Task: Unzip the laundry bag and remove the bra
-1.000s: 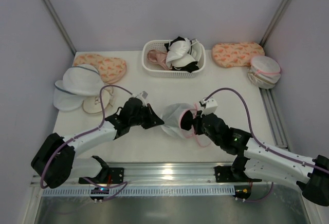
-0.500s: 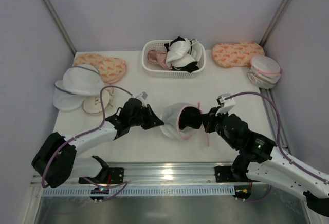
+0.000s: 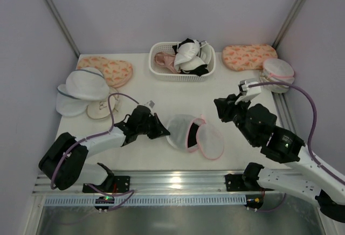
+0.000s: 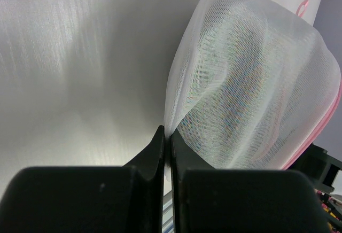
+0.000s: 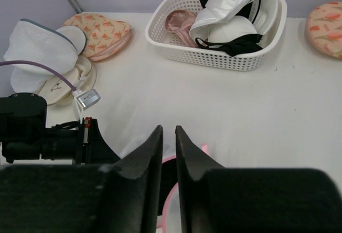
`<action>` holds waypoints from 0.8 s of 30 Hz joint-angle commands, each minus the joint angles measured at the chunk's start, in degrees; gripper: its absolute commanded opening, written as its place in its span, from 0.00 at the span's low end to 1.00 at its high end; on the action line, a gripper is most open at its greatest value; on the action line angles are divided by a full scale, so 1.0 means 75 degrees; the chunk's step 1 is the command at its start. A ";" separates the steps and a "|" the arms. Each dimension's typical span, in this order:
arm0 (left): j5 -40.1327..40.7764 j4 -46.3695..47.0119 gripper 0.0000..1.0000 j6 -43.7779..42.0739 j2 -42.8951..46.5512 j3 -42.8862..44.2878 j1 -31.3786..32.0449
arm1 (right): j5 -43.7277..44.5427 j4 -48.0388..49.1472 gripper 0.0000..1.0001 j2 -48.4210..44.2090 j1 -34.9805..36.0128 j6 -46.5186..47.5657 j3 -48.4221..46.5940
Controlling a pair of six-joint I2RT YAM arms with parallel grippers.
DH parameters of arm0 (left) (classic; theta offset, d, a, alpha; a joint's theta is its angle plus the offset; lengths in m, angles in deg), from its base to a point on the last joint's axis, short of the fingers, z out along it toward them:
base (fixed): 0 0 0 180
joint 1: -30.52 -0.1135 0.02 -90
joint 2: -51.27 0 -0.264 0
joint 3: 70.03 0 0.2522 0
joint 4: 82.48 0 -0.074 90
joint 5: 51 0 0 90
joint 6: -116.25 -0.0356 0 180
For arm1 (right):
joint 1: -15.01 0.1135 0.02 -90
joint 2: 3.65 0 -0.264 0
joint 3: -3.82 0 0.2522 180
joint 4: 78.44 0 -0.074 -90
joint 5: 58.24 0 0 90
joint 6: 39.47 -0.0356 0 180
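The laundry bag [image 3: 183, 131], white mesh with a pink zipper rim, lies on the table's middle. Its round flap [image 3: 209, 140] is folded open to the right. My left gripper [image 3: 163, 131] is shut on the mesh at the bag's left edge; the left wrist view shows the bag [image 4: 251, 88] bulging beyond the pinched jaws [image 4: 166, 132]. My right gripper [image 3: 221, 106] hangs above the table, up and right of the bag, jaws a narrow gap apart [image 5: 168, 130] with nothing between them. A dark patch [image 5: 169, 182] shows inside the pink rim; I cannot make out the bra.
A white basket [image 3: 159, 69] full of bras stands at the back centre. Peach patterned pouches [image 3: 108, 69] [image 3: 249, 56] lie at the back left and right. White mesh domes [image 3: 80, 87] sit far left, and another pink-rimmed bag [image 3: 277, 74] far right.
My right gripper has pulled away from the bag toward the upper right and its jaws have parted slightly. The bag's flap has fallen open to the right. The left gripper keeps its pinch.
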 commanded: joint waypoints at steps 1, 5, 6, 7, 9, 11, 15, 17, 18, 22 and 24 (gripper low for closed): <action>-0.0176 0.0558 0.00 0.0010 -0.0082 -0.0041 -0.0030 | -0.0382 -0.0705 0.25 0.0950 0.0005 -0.0188 -0.0110; -0.0234 0.0582 0.00 0.0022 -0.0024 -0.0064 -0.0019 | -0.1002 0.0101 0.44 0.1338 -0.0007 -0.0739 0.0968; -0.0234 0.0558 0.00 0.0010 0.0023 -0.0076 -0.0019 | -0.1074 0.0266 0.44 0.1385 0.0005 -0.0833 0.1190; -0.0200 0.0535 0.00 0.0010 0.0116 -0.0053 -0.0019 | -0.1086 0.0488 0.44 0.1443 0.0005 -0.0939 0.1518; -0.0153 0.0418 0.00 -0.0025 0.0210 -0.0053 -0.0019 | -0.1214 0.0665 0.44 0.1595 -0.0007 -0.1173 0.1928; -0.0152 0.0359 0.00 -0.0025 0.0316 -0.0018 -0.0030 | -0.1367 0.1075 0.44 0.1724 0.0005 -0.1267 0.2153; -0.0152 0.0289 0.00 -0.0025 0.0410 0.0018 -0.0030 | -0.1589 0.1566 0.44 0.2274 0.0005 -0.1350 0.2492; -0.0141 0.0289 0.00 -0.0002 0.0433 0.0018 -0.0019 | -0.1648 0.1790 0.44 0.2462 -0.0007 -0.1385 0.2599; -0.0152 0.0277 0.00 -0.0013 0.0434 0.0018 -0.0030 | -0.1695 0.2046 0.44 0.2568 -0.0007 -0.1385 0.2703; -0.0211 0.0265 0.00 -0.0001 0.0457 0.0053 -0.0030 | -0.1988 0.2528 0.43 0.3189 -0.0007 -0.1397 0.2751; -0.0199 0.0253 0.00 -0.0001 0.0480 0.0076 -0.0019 | -0.2094 0.2634 0.43 0.3540 -0.0007 -0.1420 0.2682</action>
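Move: The black bra in the bag's unzipped opening lies about 8 cm to the right gripper's left, level with it fore and aft, and some 28 cm below. The peeled-back mesh flap is about 1 cm left and 3 cm back of this hand, and the pink pull tab roughly 4 cm left and 6 cm ahead, both about 29 cm down. From the left gripper, which pinches the bag's closed end, the bra is 10 cm to the right and 2 cm lower. Drop the right gripper fast, some 23 cm, while carrying it about 7 cm left, down to the bag's unzipped opening. Pitch the fingertips down roughly 25 degrees with a slight roll to the left, and part the fingers to just under half open early in the descent. Keep the left gripper pinched on the bag's end, raising it about 1 cm. ##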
